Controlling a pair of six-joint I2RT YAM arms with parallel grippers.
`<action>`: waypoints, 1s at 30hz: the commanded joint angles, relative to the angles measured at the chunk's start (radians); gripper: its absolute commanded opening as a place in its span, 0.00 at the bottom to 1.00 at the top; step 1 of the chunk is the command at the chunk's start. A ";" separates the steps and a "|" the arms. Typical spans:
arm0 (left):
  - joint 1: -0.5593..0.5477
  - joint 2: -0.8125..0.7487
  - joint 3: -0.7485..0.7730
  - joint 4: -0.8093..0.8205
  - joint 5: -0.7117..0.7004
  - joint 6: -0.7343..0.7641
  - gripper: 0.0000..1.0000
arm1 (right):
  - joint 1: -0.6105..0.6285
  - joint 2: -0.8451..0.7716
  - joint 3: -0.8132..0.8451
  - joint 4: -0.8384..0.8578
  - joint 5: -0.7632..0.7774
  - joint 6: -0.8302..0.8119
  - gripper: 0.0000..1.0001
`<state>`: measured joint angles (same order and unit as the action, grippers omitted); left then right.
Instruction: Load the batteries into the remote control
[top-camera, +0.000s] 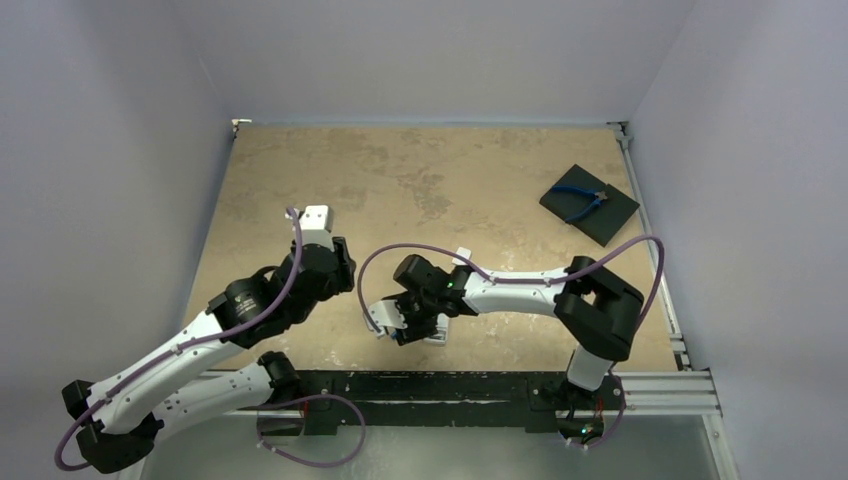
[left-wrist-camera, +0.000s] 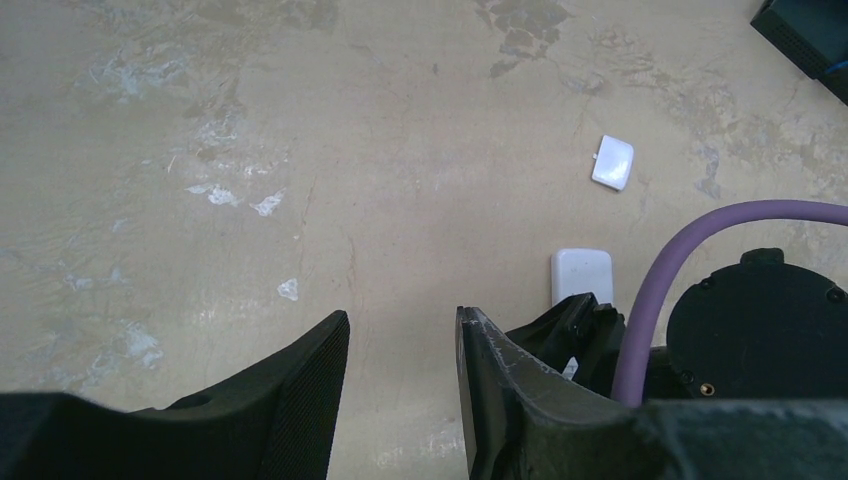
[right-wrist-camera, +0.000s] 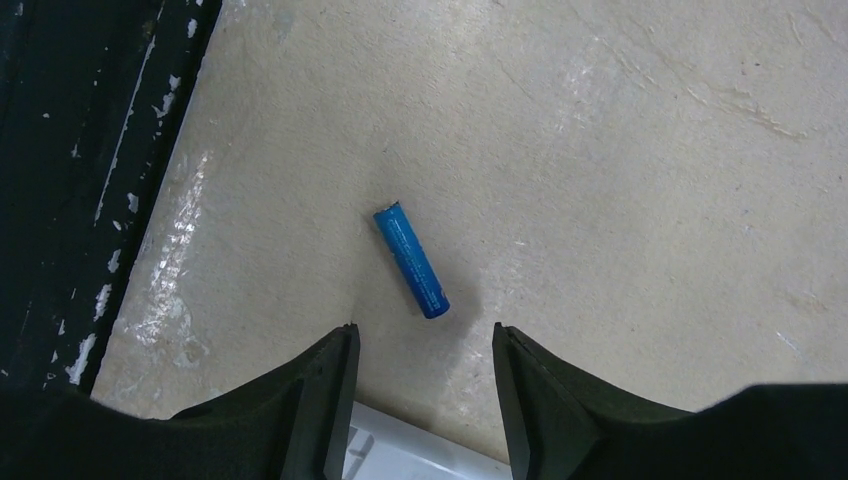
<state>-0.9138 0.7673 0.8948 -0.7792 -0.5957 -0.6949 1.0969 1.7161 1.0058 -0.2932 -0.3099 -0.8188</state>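
A bright blue battery (right-wrist-camera: 410, 260) lies flat on the table, just ahead of my right gripper (right-wrist-camera: 425, 330). That gripper is open and nothing is between its fingers. A white edge of the remote control (right-wrist-camera: 420, 455) shows below the fingers. In the left wrist view the remote control (left-wrist-camera: 582, 272) lies on the table, partly hidden by the right arm's black gripper. My left gripper (left-wrist-camera: 400, 315) is open and empty, hovering to the left of it. In the top view the left gripper (top-camera: 345, 265) and right gripper (top-camera: 405, 330) are close together near the front edge. The dark battery is not visible.
A small white cover piece (left-wrist-camera: 613, 162) lies loose beyond the remote. A black square pad (top-camera: 590, 205) with blue-handled pliers (top-camera: 580, 200) sits at the back right. The black rail (right-wrist-camera: 70, 150) of the table's near edge runs close beside the blue battery. A purple cable (left-wrist-camera: 680, 260) arcs over the right gripper.
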 joint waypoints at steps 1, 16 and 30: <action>0.007 -0.008 0.002 0.016 0.003 0.012 0.43 | -0.006 0.011 0.054 -0.005 -0.054 -0.022 0.59; 0.007 -0.021 0.000 0.009 -0.001 0.008 0.46 | -0.009 0.065 0.070 0.018 -0.076 0.020 0.52; 0.006 -0.052 -0.006 0.002 -0.010 -0.001 0.47 | -0.014 0.128 0.098 0.005 -0.081 0.048 0.35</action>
<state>-0.9100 0.7246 0.8917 -0.7879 -0.5961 -0.6956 1.0863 1.8153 1.0775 -0.3000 -0.3901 -0.7776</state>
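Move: The blue battery lies just beyond the right hand's open fingers, about 3 cm below the hand, some 2 cm to its left and 1 cm nearer the base, slanting from its near-left end to its far-right end. The remote control is about 6 cm to the hand's right and 2 cm ahead, the battery cover roughly 14 cm ahead and 11 cm right. From the raised left hand the battery is around 13 cm to the right, 6 cm back and 21 cm down. The right hand eases some 1.5 cm to the left and about as far down, bringing its slanted fingers over the blue battery, with the wrist tilting about 5 degrees so the tips swing a little towards the base. On the way the fingers narrow from a bit over half open to about a third, fastest in the later half, until the tips flank the battery's far-right half, still short of shut and with no touch to be made out. ##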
